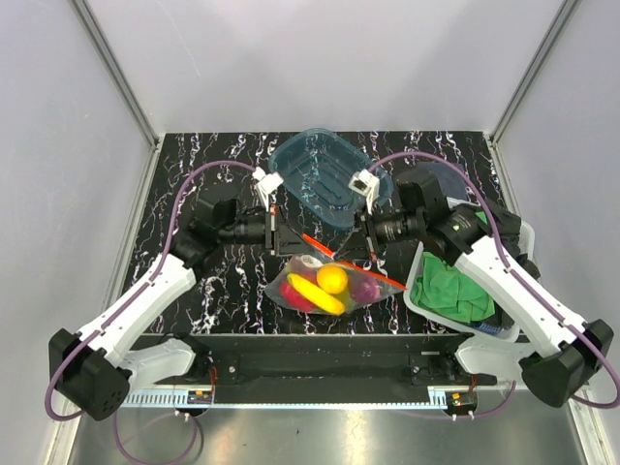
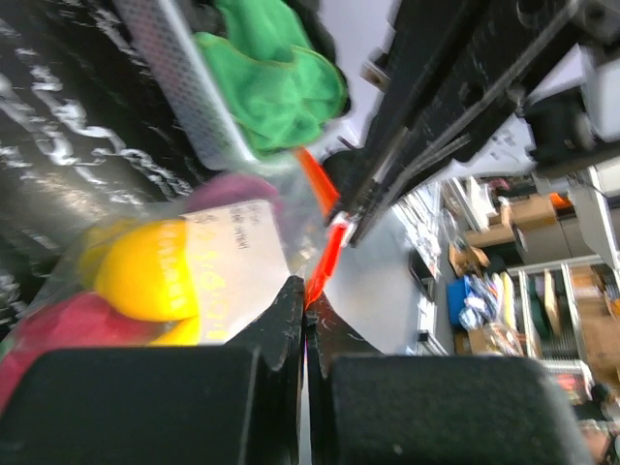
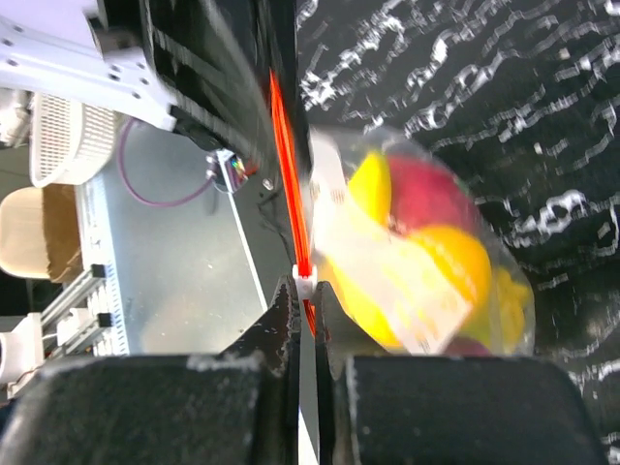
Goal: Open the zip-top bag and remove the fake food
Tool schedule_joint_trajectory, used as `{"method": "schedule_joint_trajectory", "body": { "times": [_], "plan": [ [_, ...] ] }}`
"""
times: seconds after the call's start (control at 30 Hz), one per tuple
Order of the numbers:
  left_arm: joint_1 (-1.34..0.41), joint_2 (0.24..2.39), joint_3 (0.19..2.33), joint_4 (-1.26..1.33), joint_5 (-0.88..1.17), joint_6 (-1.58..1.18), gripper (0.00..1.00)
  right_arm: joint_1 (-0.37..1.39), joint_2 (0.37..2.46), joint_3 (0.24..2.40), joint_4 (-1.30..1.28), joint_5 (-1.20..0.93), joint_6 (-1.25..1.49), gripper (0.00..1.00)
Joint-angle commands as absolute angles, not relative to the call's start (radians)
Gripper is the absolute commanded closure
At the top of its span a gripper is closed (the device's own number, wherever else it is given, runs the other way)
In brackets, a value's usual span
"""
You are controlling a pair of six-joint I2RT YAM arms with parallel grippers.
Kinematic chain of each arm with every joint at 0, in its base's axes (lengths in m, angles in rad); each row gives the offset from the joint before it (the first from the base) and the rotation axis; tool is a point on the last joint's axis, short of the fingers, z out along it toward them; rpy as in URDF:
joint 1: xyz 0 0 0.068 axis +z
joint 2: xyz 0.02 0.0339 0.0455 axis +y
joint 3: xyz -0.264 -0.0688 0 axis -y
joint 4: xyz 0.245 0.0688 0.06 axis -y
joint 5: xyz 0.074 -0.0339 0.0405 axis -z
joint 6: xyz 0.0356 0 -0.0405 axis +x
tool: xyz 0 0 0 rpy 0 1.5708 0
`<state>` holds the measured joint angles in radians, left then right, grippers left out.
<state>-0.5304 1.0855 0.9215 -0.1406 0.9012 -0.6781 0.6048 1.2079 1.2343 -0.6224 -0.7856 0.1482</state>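
Observation:
The zip-top bag (image 1: pixel 327 288) hangs stretched between both grippers just above the table's front middle, its red-orange zip strip (image 1: pixel 344 260) on top. The fake food shows through the plastic: a yellow ball (image 1: pixel 332 279), a banana (image 1: pixel 316 294), a purple piece (image 1: pixel 365 289) and a red fruit (image 3: pixel 426 199). My left gripper (image 1: pixel 290 242) is shut on the strip's left end (image 2: pixel 329 254), with the yellow fruit (image 2: pixel 150 271) just beyond. My right gripper (image 1: pixel 372 254) is shut on the strip (image 3: pixel 288 184) at its white slider (image 3: pixel 304 284).
A teal transparent tray (image 1: pixel 320 174) stands behind the grippers at the table's middle back. A white basket (image 1: pixel 417 295) holding a green cloth (image 1: pixel 453 291) sits at the front right, close to the right arm. Black marbled tabletop (image 1: pixel 208 165) surrounds them.

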Motion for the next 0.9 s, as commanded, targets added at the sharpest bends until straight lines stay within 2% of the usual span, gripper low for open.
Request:
{"method": "schedule_joint_trajectory", "body": {
  "times": [0.0, 0.27, 0.53, 0.7, 0.73, 0.77, 0.87],
  "plan": [
    [-0.483, 1.054, 1.003, -0.166, 0.756, -0.620, 1.00, 0.594, 1.114, 1.139, -0.678, -0.720, 0.132, 1.00],
    [-0.362, 1.088, 1.058, -0.169, 0.628, -0.614, 1.00, 0.592, 0.973, 0.979, -0.687, -0.572, 0.216, 1.00],
    [-0.322, 1.103, 1.069, -0.241, 0.465, -0.641, 1.00, 0.592, 0.836, 0.859, -0.673, -0.572, 0.405, 1.00],
    [-0.313, 1.120, 1.057, -0.230, 0.506, -0.684, 1.00, 0.592, 0.775, 0.773, -0.634, -0.608, 0.497, 1.00],
    [-0.313, 1.118, 1.055, -0.229, 0.527, -0.684, 1.00, 0.592, 0.772, 0.775, -0.627, -0.609, 0.492, 0.95],
    [-0.313, 1.118, 1.048, -0.226, 0.541, -0.683, 1.00, 0.592, 0.781, 0.802, -0.626, -0.603, 0.485, 0.79],
    [-0.316, 1.106, 1.028, -0.219, 0.584, -0.655, 1.00, 0.592, 0.874, 0.918, -0.627, -0.581, 0.447, 0.52]
  ]
}}
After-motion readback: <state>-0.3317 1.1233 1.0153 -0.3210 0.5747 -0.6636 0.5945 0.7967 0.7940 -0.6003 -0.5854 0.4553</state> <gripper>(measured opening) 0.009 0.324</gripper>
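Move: The right hand still pinches the slider, with the zip strip's closed end some 15 cm to its right, 7 cm back and about 5 cm lower; the orange hangs in the bag about 12 cm below it, the banana nearly as low and 5 cm left. The left hand holds the strip's other end, with the slider about 8 cm to its right and 5 cm back; the teal tray is roughly 27 cm ahead, 8 cm right and well below. Holding the slider, the right fingers draw it along the orange strip towards its closed end, going down about 7 cm, right and back, the wrist swinging clockwise, and open about a third at the very end to let go. The left hand keeps its pinch on the other end and pulls it the opposite way, some 10 cm forward and 6 cm left, turning counter-clockwise about 30 degrees. ##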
